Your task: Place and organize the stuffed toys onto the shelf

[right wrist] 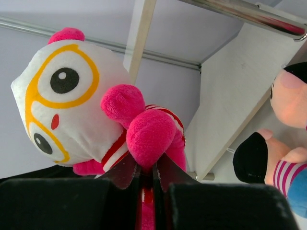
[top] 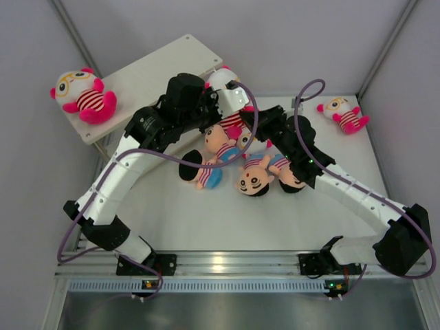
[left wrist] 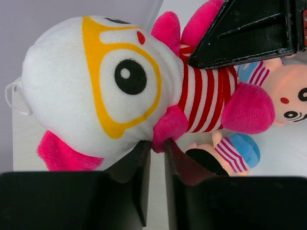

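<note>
A white-headed stuffed toy [left wrist: 91,81] with yellow glasses, pink limbs and red-white stripes hangs between both grippers beside the shelf [top: 148,79]. My left gripper [left wrist: 157,143] is shut on its pink arm [left wrist: 168,127], pinched at the fingertips. My right gripper [right wrist: 146,167] is shut on a pink leg [right wrist: 151,134] of the same toy [right wrist: 62,100]. Another white-headed toy [top: 82,96] sits on the shelf's left end, and a third [top: 344,113] lies at the table's far right. Peach-faced, black-haired dolls [top: 213,148] [top: 254,177] [top: 287,172] lie in a heap under the arms.
The shelf board [right wrist: 230,96] and a metal leg [right wrist: 249,14] stand close behind the held toy. A peach-faced doll [right wrist: 288,100] lies below it. Grey walls close in the table at the back and both sides.
</note>
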You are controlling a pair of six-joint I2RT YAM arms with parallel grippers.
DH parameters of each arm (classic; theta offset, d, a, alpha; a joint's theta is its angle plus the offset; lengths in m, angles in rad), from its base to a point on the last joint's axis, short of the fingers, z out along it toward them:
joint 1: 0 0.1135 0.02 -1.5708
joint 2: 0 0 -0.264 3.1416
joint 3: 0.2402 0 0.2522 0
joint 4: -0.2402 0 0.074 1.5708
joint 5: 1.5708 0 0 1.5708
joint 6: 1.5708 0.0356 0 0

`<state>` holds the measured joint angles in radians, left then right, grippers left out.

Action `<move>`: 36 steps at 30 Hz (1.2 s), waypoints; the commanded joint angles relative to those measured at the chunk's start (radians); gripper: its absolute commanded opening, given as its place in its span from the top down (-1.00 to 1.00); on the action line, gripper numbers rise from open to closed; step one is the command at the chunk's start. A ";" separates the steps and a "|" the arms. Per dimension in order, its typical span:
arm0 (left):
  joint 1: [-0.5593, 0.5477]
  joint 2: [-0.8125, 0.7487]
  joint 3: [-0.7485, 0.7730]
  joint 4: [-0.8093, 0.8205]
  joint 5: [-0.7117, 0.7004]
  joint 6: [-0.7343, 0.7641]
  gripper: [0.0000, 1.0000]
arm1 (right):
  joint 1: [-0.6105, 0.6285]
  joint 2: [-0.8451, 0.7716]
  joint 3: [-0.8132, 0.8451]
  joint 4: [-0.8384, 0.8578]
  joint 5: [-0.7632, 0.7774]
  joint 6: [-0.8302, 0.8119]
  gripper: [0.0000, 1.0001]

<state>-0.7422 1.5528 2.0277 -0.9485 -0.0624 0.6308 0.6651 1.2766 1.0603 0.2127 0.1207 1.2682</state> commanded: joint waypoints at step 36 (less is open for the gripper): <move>0.857 -0.012 -0.012 0.392 0.325 -0.309 1.00 | 0.042 -0.100 0.125 -0.009 0.106 -0.398 -0.10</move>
<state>0.0879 1.6176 2.0567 -0.6281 0.1596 0.3603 0.6910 1.2049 1.1950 0.2001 0.2104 0.8989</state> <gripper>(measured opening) 0.028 0.550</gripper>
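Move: The panda toy hangs upright from my right fingers, its middle about 4 cm to the right of my left hand, level with it. From my right hand the toy's middle is some 3 cm ahead and 5 cm up. The free spot on the shelf top lies roughly 16 cm ahead and 24 cm left of my left hand, near its height; the shelved panda sits 6 cm ahead, 39 cm left and 3 cm up. I finish closing my left fingers on the panda's arm, then my right hand opens about halfway, lets go and rises 8 cm, tipping its fingers up. My left hand carries the toy up and forward, sweeps left, about 28 cm left and 14 cm forward in all, swinging some 40 degrees counter-clockwise, then sinks about 5 cm towards the shelf top beside the first panda. ##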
